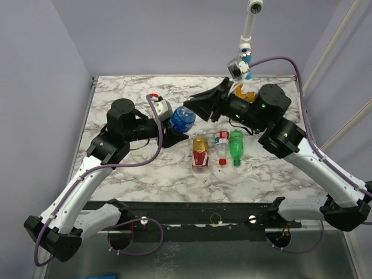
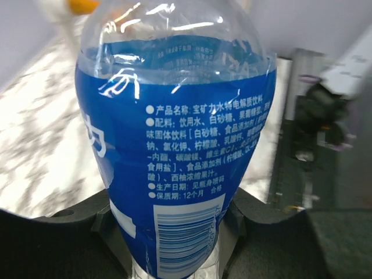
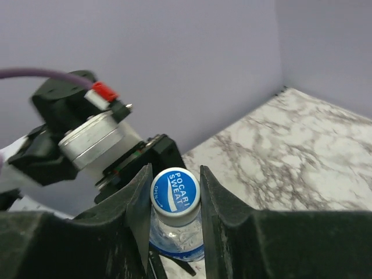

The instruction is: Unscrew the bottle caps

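My left gripper (image 2: pixel 174 232) is shut on the lower body of a clear bottle with a blue label (image 2: pixel 174 133), holding it above the table (image 1: pixel 116 93). That bottle (image 1: pixel 183 118) points toward my right gripper (image 1: pixel 200 106). In the right wrist view its bluish-white cap (image 3: pixel 175 191) sits between my right gripper's (image 3: pixel 175 173) fingers, which press on both sides of it. Three more bottles lie side by side mid-table: amber (image 1: pixel 200 150), clear with a red-white label (image 1: pixel 221 144) and a red cap (image 1: pixel 221 162), and green (image 1: pixel 236 145).
Orange and blue pipe fittings (image 1: pixel 246 88) stand at the back right under a white pipe (image 1: pixel 250 29). The left arm's wrist housing (image 3: pixel 87 136) sits close behind the held bottle. Purple walls enclose the marble table on three sides.
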You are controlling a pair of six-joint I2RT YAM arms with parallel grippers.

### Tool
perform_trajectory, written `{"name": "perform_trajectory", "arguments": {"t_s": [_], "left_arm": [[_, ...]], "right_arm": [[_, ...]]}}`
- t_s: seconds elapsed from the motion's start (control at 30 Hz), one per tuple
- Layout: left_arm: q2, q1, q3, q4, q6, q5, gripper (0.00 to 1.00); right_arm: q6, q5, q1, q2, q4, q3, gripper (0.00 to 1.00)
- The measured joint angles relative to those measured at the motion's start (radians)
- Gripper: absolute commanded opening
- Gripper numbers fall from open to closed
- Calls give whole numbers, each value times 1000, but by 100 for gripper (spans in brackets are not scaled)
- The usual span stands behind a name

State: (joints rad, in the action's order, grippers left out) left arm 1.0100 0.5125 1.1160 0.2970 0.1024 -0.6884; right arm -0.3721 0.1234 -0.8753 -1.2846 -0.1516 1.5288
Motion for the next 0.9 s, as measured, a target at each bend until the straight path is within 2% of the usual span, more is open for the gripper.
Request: {"name": "perform_trajectory", "arguments": {"t_s": [0.1,0.23,0.4,0.43,0.47,0.57,0.6,0.9], "left_arm": [[-13,6,11,-2,-51,-181,20],[-1,23,51,-9,-146,-397,20],[14,23,64,-13,-223,-521,18],[15,22,64,-13,-229,-530,17],[15,21,64,-13,-234,-535,16],[15,20,64,-11,-237,-530,16],[15,19,64,-11,-237,-505,16],[15,4,47,-11,-122,-149,16]], "right_arm": [[54,164,1,100,87,-95,11],[89,323,-1,167,154,-134,11],[111,402,-1,171,180,-135,11],[114,405,-1,171,180,-135,15],[117,406,-1,171,179,-135,30],[127,386,-1,165,151,-121,89],[131,368,-2,158,123,-105,99],[61,-9,-10,10,-77,104,100]]}}
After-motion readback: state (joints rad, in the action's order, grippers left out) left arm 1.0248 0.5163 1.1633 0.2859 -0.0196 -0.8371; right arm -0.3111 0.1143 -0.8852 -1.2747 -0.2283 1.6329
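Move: The right gripper already has the blue bottle's cap between its pads; the left gripper holds the bottle low down, with that cap some 12 cm above it and about 2 cm ahead, 1 cm to its right. On the table, roughly 42 cm below the right hand, the gold-and-red bottle lies about 7 cm ahead and 5 cm to its right, the red-label bottle 9 cm ahead and 15 cm right, and the green bottle 9 cm ahead and 22 cm right. Twist cap against bottle: with both grips kept, swing both hands back about 10 cm and a little up, the left turning clockwise some 30 degrees, the right counter-clockwise about 20. Then open the right fingers wide to let go of the cap, and swing both hands forward again most of the way, turning back, the left still gripping the bottle. ##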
